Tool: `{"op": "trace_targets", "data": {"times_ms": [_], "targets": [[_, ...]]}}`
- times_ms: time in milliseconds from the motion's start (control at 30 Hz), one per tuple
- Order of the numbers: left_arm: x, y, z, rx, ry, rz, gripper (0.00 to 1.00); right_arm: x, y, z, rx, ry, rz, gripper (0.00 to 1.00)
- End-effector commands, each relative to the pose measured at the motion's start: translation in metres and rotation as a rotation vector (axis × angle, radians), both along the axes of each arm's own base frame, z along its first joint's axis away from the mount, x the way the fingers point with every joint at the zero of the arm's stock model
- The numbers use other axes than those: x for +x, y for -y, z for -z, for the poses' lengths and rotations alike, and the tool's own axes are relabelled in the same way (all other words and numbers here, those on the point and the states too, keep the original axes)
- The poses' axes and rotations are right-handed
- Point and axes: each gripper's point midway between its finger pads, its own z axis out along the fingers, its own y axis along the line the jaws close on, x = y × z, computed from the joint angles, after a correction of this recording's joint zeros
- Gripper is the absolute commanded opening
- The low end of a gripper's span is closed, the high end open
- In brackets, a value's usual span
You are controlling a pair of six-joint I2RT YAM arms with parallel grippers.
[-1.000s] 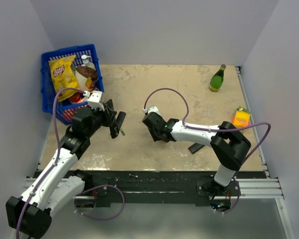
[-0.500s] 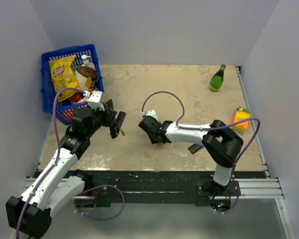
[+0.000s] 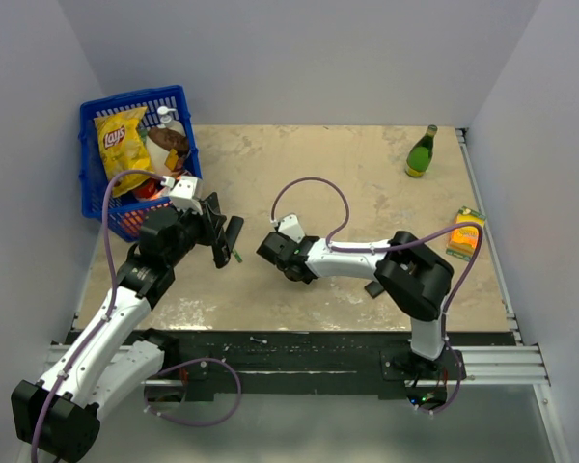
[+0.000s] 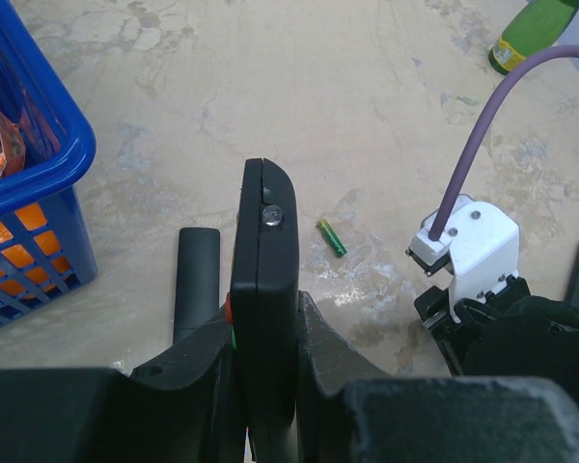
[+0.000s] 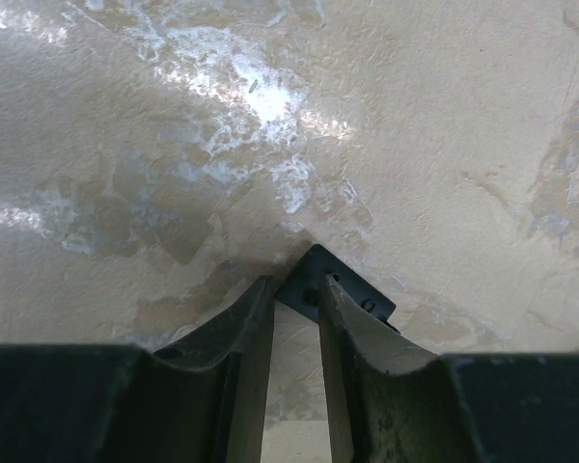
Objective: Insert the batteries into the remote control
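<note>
My left gripper [image 4: 265, 318] is shut on the remote control [image 4: 265, 251], a black bar held on its edge above the table; a small round metal end [image 4: 270, 214] shows in its side. From above, the remote control [image 3: 234, 230] sticks out past the left gripper [image 3: 222, 243]. One small green battery [image 4: 331, 236] lies on the table just right of it. My right gripper [image 5: 296, 289] is low over the table with its fingers a narrow gap apart. The corner of a small flat black plate [image 5: 314, 268] lies at their tips; whether they pinch it is unclear.
A second black bar [image 4: 195, 280] lies near the held remote. A flat black piece [image 3: 377, 286] lies by the right arm. A blue basket [image 3: 89, 193] of snacks stands at the far left. A green bottle [image 3: 421, 152] and an orange carton [image 3: 467, 229] are at the right.
The right arm has turned and lowered its gripper a little, and its fingers have drawn closer together. The left arm and remote control have not moved.
</note>
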Motion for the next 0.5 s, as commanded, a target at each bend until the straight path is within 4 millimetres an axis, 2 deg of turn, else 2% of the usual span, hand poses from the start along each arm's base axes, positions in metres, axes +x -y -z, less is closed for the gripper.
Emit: {"op": "trace_targets", "data": {"times_ms": [0, 233, 333, 467], "targets": [[0.003, 0.002, -0.016, -0.009, 0.062, 0.013, 0.0, 0.003, 0.012, 0.001, -0.066, 0.032, 0.051, 0.29], [0.003, 0.003, -0.016, -0.01, 0.064, 0.014, 0.0, 0.004, 0.011, -0.002, -0.091, 0.053, 0.046, 0.09], [0.003, 0.003, -0.017, -0.011, 0.067, 0.014, 0.0, 0.005, 0.005, -0.012, -0.079, 0.073, 0.037, 0.03], [0.003, 0.002, -0.017, -0.011, 0.067, 0.013, 0.0, 0.003, -0.014, -0.034, -0.012, 0.094, 0.002, 0.01]]}}
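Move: The small black battery cover lies flat on the table at the right hand's fingertips, its middle about 1 cm ahead, 2 cm to the right and 1 cm lower. The dark remote lies roughly 21 cm to that hand's right and 1 cm back; the green battery is some 15 cm to its left and 4 cm ahead. From the left hand, which holds the remote control, the cover is about 19 cm right, 5 cm back and 20 cm below. Sliding barely 1 cm to the right just above the table, the right hand shuts its fingers from about a third open to nearly closed at the cover's left end. It tips some 5 degrees, left side down, eases back slightly at the end, and finishes with the fingertips against the cover's near left corner. ##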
